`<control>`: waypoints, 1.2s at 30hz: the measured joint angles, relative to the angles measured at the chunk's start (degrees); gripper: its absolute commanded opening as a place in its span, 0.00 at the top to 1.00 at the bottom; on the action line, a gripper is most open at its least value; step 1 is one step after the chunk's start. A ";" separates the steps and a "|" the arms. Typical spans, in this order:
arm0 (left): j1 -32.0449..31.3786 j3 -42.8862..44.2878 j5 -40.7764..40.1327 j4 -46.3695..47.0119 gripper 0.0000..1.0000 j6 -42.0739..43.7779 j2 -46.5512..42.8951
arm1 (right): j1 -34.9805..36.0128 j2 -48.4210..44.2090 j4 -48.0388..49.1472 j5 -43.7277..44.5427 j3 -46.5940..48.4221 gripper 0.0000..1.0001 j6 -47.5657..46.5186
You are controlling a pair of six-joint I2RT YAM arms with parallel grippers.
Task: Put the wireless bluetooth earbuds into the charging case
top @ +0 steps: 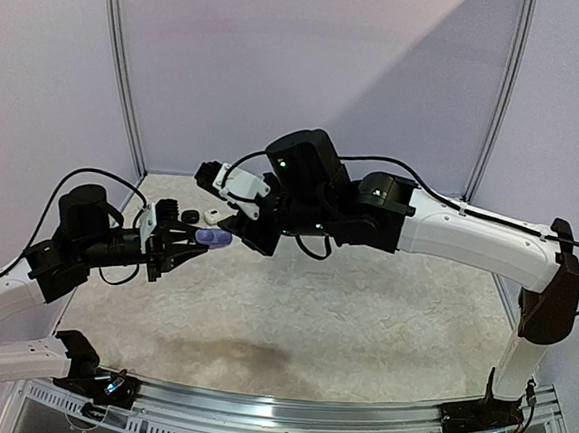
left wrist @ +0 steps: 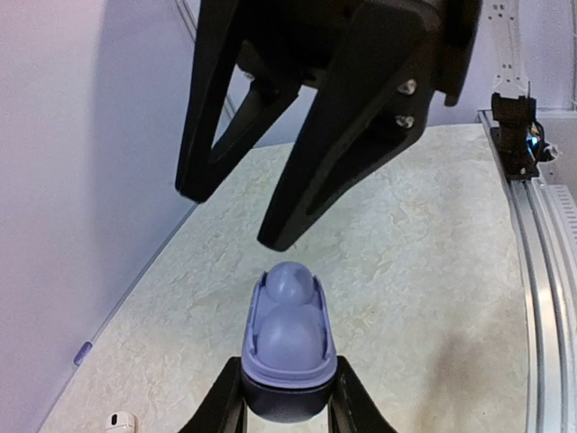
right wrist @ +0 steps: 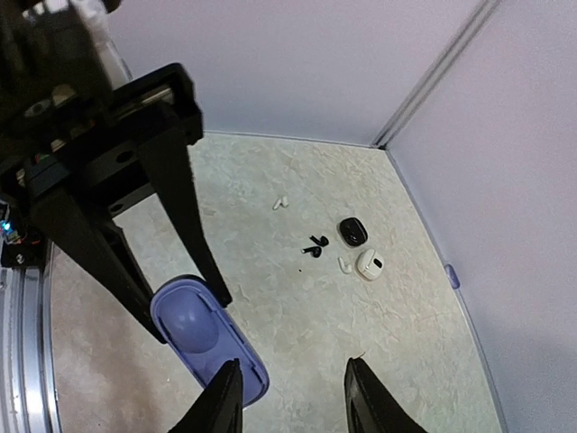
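My left gripper (left wrist: 287, 397) is shut on a lavender charging case (left wrist: 288, 334) with a dark base, held above the table; two rounded lavender humps show in its open top. The same case (top: 212, 239) hangs between the two arms in the top view. My right gripper (right wrist: 293, 390) stands open just over the case (right wrist: 203, 334), with the case's end and table showing between its fingers. Its black fingers (left wrist: 334, 153) loom right above the case in the left wrist view. Loose earbuds lie on the table: a black pair (right wrist: 314, 246), a white one (right wrist: 343, 265) and another white one (right wrist: 279, 203).
A small black case (right wrist: 352, 232) and a white case (right wrist: 369, 263) lie beside the loose buds near the far left wall corner. White walls close in the mottled table (top: 361, 323) at back and sides. A metal rail (left wrist: 541, 271) runs along the near edge.
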 measured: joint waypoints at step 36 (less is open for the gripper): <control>11.41 66.66 11.58 -29.38 1.00 -38.84 77.81 | -20.41 -12.02 8.02 -2.73 -24.55 0.08 22.34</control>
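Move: The left hand already holds the purple charging case, middle about 1 cm ahead and 2 cm right of it, and takes it towards bare table some 26 cm ahead, 9 cm right and 25 cm below. On the table, 25 cm ahead and 25 cm below the left hand, stand the white case about 7 cm left and the black case 13 cm left. From the right hand, the charging case is roughly 3 cm back, 3 cm left and 5 cm lower. Still pinching the closed charging case, the left hand swings it forward about 25 cm, speeding up midway, and late on down some 12 cm towards the bare table, while rolling it about 70 degrees so its forward side turns down. The empty right hand backs off to its right and forward, nearly 20 cm, sinking somewhat, and opens its fingers wide. ##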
